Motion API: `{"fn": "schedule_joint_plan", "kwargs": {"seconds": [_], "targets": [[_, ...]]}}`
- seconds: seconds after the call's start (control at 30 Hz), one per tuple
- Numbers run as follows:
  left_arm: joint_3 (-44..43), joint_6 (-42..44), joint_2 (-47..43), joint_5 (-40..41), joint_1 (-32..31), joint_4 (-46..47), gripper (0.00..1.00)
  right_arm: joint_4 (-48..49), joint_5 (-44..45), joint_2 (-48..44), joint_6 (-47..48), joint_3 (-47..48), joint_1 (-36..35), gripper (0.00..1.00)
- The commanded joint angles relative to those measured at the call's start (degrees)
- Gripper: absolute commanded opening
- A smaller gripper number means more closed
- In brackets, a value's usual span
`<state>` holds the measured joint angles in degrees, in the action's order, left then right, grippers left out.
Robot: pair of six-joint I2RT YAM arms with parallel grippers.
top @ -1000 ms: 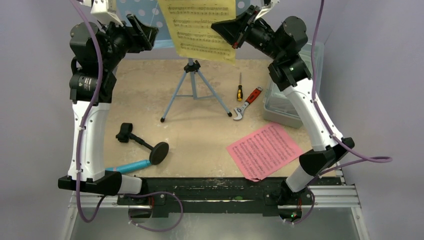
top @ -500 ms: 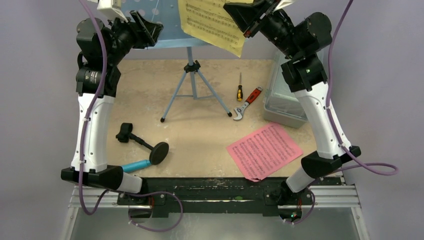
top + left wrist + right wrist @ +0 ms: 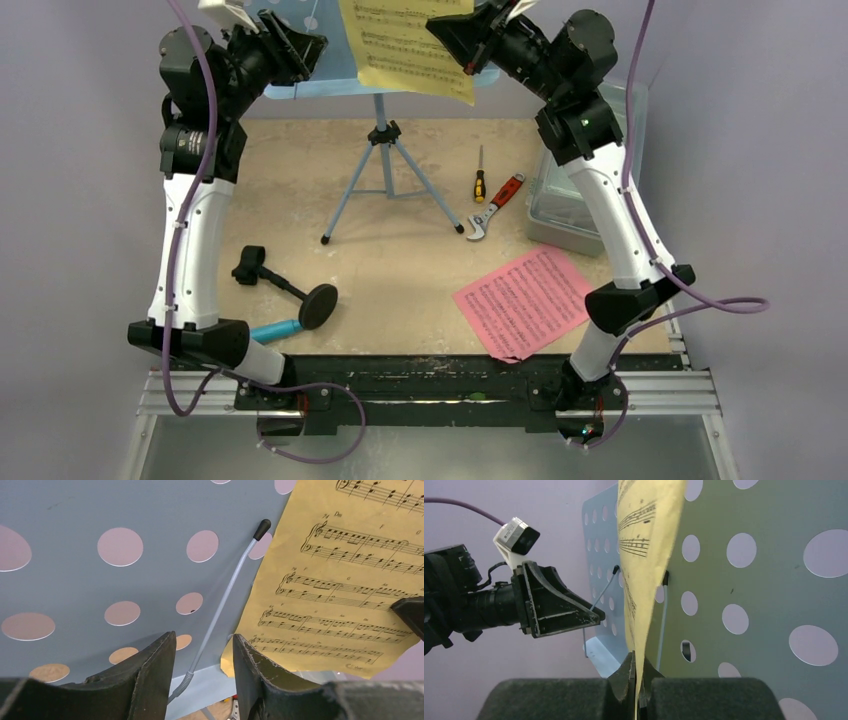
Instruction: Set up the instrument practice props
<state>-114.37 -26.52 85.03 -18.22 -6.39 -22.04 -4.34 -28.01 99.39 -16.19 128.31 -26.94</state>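
Observation:
The light blue perforated music stand (image 3: 385, 165) rises at the table's back on tripod legs, its desk (image 3: 75, 580) filling the left wrist view. My right gripper (image 3: 636, 662) is shut on the right edge of the yellow sheet-music page (image 3: 646, 555), holding it upright against the desk (image 3: 764, 580). My left gripper (image 3: 204, 637) is open, its jaws on either side of the stand's grey wire page holder (image 3: 227, 590), just left of the yellow page (image 3: 340, 580). On the table lie the pink page (image 3: 528, 300), the cyan microphone (image 3: 272, 329) and the black round-base mic stand (image 3: 285, 285).
A screwdriver (image 3: 479, 180) and a red-handled wrench (image 3: 495, 207) lie right of the tripod. A clear plastic box (image 3: 575, 215) sits at the right edge beneath my right arm. Both arms reach high toward the back.
My right gripper swung right with the yellow page, then back left against the stand. My left gripper's jaws have narrowed round the wire holder.

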Motion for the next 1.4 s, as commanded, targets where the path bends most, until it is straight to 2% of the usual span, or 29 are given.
{"fn": "schedule_joint_plan", "kwargs": {"seconds": [0.0,0.33,0.47,0.6,0.73,0.83,0.97,1.1,1.23,1.3,1.37], "targets": [[-2.7,-2.0,0.8,-1.6,0.2,4.4,0.44,-0.5,1.6,0.0,2.6,3.6,-0.1,0.00],[-1.0,-2.9,-0.1,-1.8,0.2,8.8,0.33,-0.9,7.9,0.3,4.4,3.9,-3.5,0.00],[-0.1,-2.2,-1.0,-1.2,0.2,10.6,0.23,-1.4,12.1,0.9,4.6,4.6,-4.7,0.00],[1.3,-1.5,-2.1,-1.9,0.2,12.7,0.20,-0.6,16.5,0.6,3.5,3.8,-4.9,0.00],[1.1,-1.2,-1.7,-2.7,0.2,12.7,0.16,-0.2,16.9,0.5,2.6,3.7,-5.1,0.00],[1.0,-0.9,-1.5,-3.2,0.2,12.7,0.19,-0.5,17.0,0.9,2.9,4.2,-5.2,0.00],[0.3,-0.5,-1.1,-3.4,0.2,11.7,0.31,-0.2,16.9,0.7,2.9,4.1,-5.3,0.00],[0.0,-1.0,0.0,-4.3,0.2,11.6,0.32,0.1,16.4,1.2,2.6,4.4,-5.5,0.00],[-0.5,-1.2,0.5,-3.9,0.2,11.7,0.22,0.4,16.8,1.6,2.9,4.4,-6.0,0.00],[-0.7,-1.6,0.6,-3.8,0.2,12.3,0.11,0.7,17.2,1.6,3.1,4.1,-6.1,0.00],[-1.4,-1.7,1.1,-3.5,0.2,12.1,0.07,1.2,17.3,1.4,3.1,3.7,-6.2,0.00]]}}
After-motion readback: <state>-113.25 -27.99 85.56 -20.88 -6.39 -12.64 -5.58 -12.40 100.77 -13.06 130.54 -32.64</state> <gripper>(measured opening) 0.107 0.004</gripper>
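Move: The stand's left wire clip runs between the left hand's open fingers, its middle about 2 cm ahead and 1 cm right, level with the hand. The yellow sheet's middle is some 14 cm right of the hand, 4 cm ahead and 6 cm higher; the blue board's is 10 cm right, 8 cm ahead and 10 cm up. From the right hand, pinching the sheet's edge, that clip lies about 25 cm left and 5 cm ahead. Left rises about 3 cm along the wire clip, closing on it; right keeps pinching, turning 10 degrees clockwise. ##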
